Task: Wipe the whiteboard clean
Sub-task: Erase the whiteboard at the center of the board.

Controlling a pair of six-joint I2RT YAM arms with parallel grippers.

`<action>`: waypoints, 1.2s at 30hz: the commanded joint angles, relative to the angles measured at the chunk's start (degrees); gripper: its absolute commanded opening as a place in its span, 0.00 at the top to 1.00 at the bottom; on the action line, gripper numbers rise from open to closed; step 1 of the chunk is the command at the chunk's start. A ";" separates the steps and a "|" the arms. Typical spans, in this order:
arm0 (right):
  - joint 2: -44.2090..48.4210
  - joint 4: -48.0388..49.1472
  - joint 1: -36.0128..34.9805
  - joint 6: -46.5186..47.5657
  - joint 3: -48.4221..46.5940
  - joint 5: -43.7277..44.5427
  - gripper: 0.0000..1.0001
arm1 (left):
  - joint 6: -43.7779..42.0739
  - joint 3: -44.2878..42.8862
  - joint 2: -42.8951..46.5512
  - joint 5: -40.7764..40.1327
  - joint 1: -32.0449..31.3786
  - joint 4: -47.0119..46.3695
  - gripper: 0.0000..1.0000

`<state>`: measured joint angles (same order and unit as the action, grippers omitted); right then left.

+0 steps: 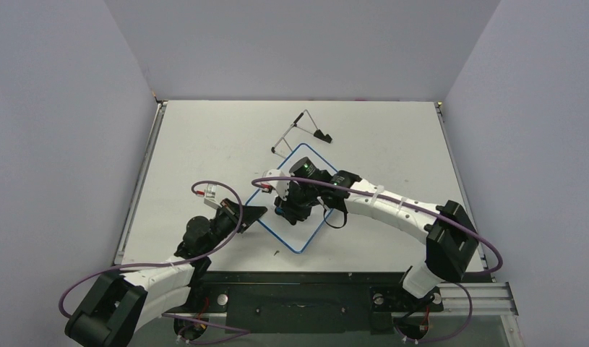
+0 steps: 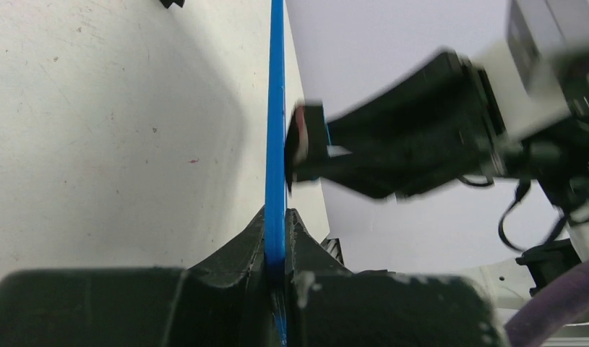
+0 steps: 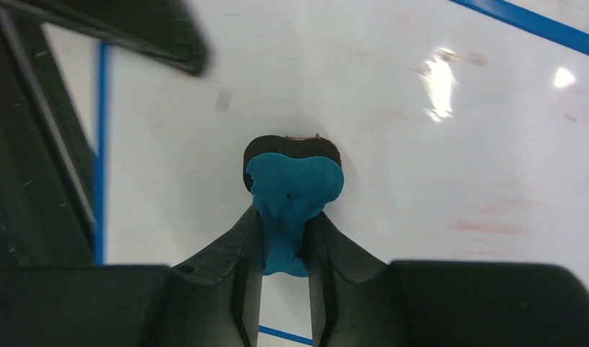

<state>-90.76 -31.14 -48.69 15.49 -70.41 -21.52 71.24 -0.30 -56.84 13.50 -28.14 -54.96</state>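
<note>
The whiteboard [image 1: 311, 160] is held up above the table, turned like a diamond, white with a thin blue rim. My left gripper [image 1: 256, 212] is shut on its left rim; in the left wrist view the blue edge [image 2: 276, 130] runs straight up from between my fingers [image 2: 277, 235]. My right gripper [image 1: 291, 210] is over the board's face, shut on the small blue eraser [image 3: 293, 195], whose dark pad presses on the white surface [image 3: 421, 166]. Faint red smears [image 3: 486, 228] show on the board to the right of the eraser.
A thin wire easel stand [image 1: 300, 129] with black feet lies on the table behind the board. Grey walls close the table in on three sides. The right arm's cable [image 1: 421, 210] loops over the table's right half.
</note>
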 commanded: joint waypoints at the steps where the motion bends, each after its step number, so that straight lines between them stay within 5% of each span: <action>1: -2.94 0.66 11.80 -2.75 -3.05 5.72 1.00 | 1.18 -1.04 0.37 4.18 -0.72 -14.10 1.00; 11: 6.44 -1.80 19.42 4.03 4.34 -8.56 1.00 | -2.28 -1.94 -0.76 5.66 -1.02 -10.86 1.00; 24: 10.22 -2.91 18.74 11.52 9.28 -10.74 1.00 | -2.56 -2.18 -4.88 6.68 -1.73 -14.04 1.00; 36: 19.23 -7.89 12.96 50.92 18.12 -5.27 1.00 | -4.48 -2.73 -3.06 7.56 -1.66 -9.66 1.00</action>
<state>-73.08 -36.38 -35.81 48.05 -52.31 -28.47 66.87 -0.36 -61.98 19.79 -29.58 -56.99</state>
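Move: The right hand holds the eraser against the whiteboard, whose middle lies about 3 cm ahead of it, 2 cm right and 3 cm below. The left gripper's fingers, pinching the board's left side, are some 8 cm to its left, level fore and aft, about 3 cm lower. The board stand is roughly 24 cm ahead, 3 cm right and 13 cm down. From the left hand, the board's middle lies about 4 cm ahead and 10 cm right, level in height. Forward and to its right the right hand first sweeps the held eraser, some 14 cm out towards the board's far right edge, turning clockwise; then it draws back about 11 cm, untwisting past its starting heading, and ends with the eraser clear of the board's face. The left hand keeps its pinch, easing the board back, right and down by about 2 cm each. ##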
